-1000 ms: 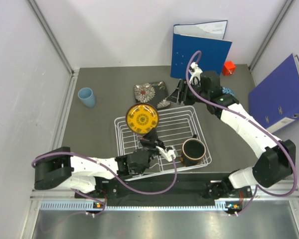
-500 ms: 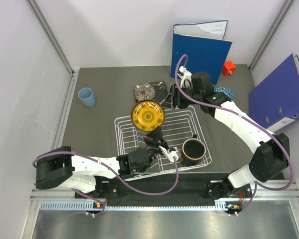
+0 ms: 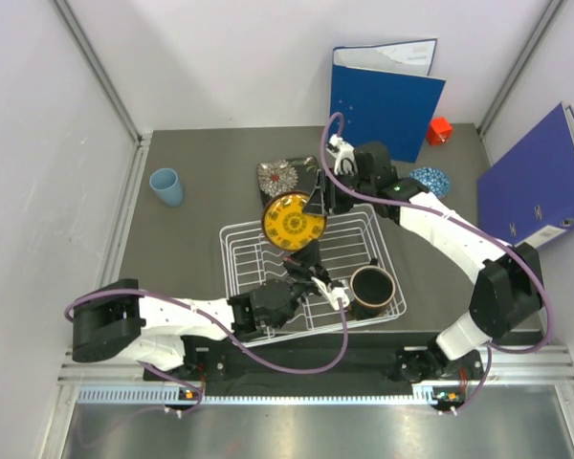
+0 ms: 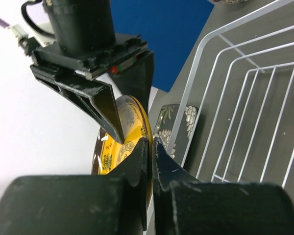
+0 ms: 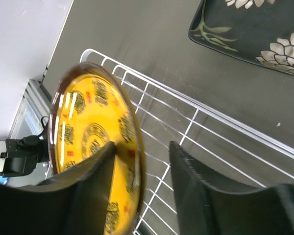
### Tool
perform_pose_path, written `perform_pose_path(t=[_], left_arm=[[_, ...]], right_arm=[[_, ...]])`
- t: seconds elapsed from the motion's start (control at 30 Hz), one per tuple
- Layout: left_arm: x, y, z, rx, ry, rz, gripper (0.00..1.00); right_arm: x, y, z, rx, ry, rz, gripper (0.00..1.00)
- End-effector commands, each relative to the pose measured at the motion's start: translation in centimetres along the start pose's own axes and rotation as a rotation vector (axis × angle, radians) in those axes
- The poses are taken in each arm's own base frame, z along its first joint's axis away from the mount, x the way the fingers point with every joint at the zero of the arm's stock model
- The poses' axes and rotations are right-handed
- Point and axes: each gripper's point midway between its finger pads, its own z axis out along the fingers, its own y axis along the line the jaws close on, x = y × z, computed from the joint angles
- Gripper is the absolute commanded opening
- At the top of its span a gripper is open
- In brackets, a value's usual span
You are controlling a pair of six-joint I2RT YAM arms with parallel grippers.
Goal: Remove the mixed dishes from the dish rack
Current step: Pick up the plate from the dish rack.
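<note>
My left gripper (image 4: 151,144) is shut on the lower rim of the small yellow round dish (image 3: 294,222), holding it on edge above the back of the white wire dish rack (image 3: 354,251). My right gripper (image 3: 319,201) is open and straddles the dish's right rim (image 5: 88,132). One of its fingers (image 5: 90,183) rests on the yellow face, and the other stands apart behind the dish. A dark brown mug (image 3: 371,290) sits in the rack's front right corner. The black square plate (image 3: 285,176), the light blue cup (image 3: 165,186) and the speckled bowl (image 3: 429,179) are on the table.
A blue ring binder (image 3: 383,91) stands against the back wall and another (image 3: 540,182) leans at the right. A small red block (image 3: 439,129) sits at the back right. The black plate (image 5: 255,29) lies just behind the rack's back wire (image 5: 210,127).
The left gripper has carried the yellow dish slightly right. The right arm has swung left and down, so its fingers now straddle the dish's rim, and they have narrowed a little.
</note>
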Motion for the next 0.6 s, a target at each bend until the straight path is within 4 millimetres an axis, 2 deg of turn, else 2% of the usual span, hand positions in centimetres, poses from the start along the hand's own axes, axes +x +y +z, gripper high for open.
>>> perform_pose_path(t=[0.0, 0.07, 0.2, 0.57], left_arm=[[-3.3, 2.2, 0.9, -0.053, -0.102, -0.067, 0.00], [-3.4, 2.1, 1.0, -0.050, -0.105, -0.067, 0.00], [-3.3, 2.1, 1.1, -0.053, -0.099, -0.070, 0.00], [-1.9, 3.0, 0.5, -0.102, -0.033, -0.119, 0.00]], right_arm=[[-0.9, 1.0, 0.6, -0.031, -0.029, -0.055, 0.40], [-0.9, 0.9, 0.6, -0.030, -0.035, -0.059, 0.34], [-0.8, 0.6, 0.5, -0.009, -0.041, -0.060, 0.00], [-2.4, 1.1, -1.6, 0.031, -0.134, -0.073, 0.00]])
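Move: The round plate is in the left gripper, its middle about 7 cm ahead of that hand and 1 cm above. From the right hand, whose open fingers straddle the plate's far-right rim, the middle lies some 6 cm to the left and 4 cm back, about 1 cm lower. The square plate lies about 16 cm ahead of the right hand, 6 cm left and 20 cm below; the black pot is roughly 11 cm back, 17 cm right and 15 cm down. Shut the right gripper from about half open to nearly closed, pinching the round plate's far-right rim between its fingers. Keep that hand nearly in place, letting it rise only about 1 cm. Hold the left gripper shut on the near rim and steady, so that both hands have the plate over the rack. ##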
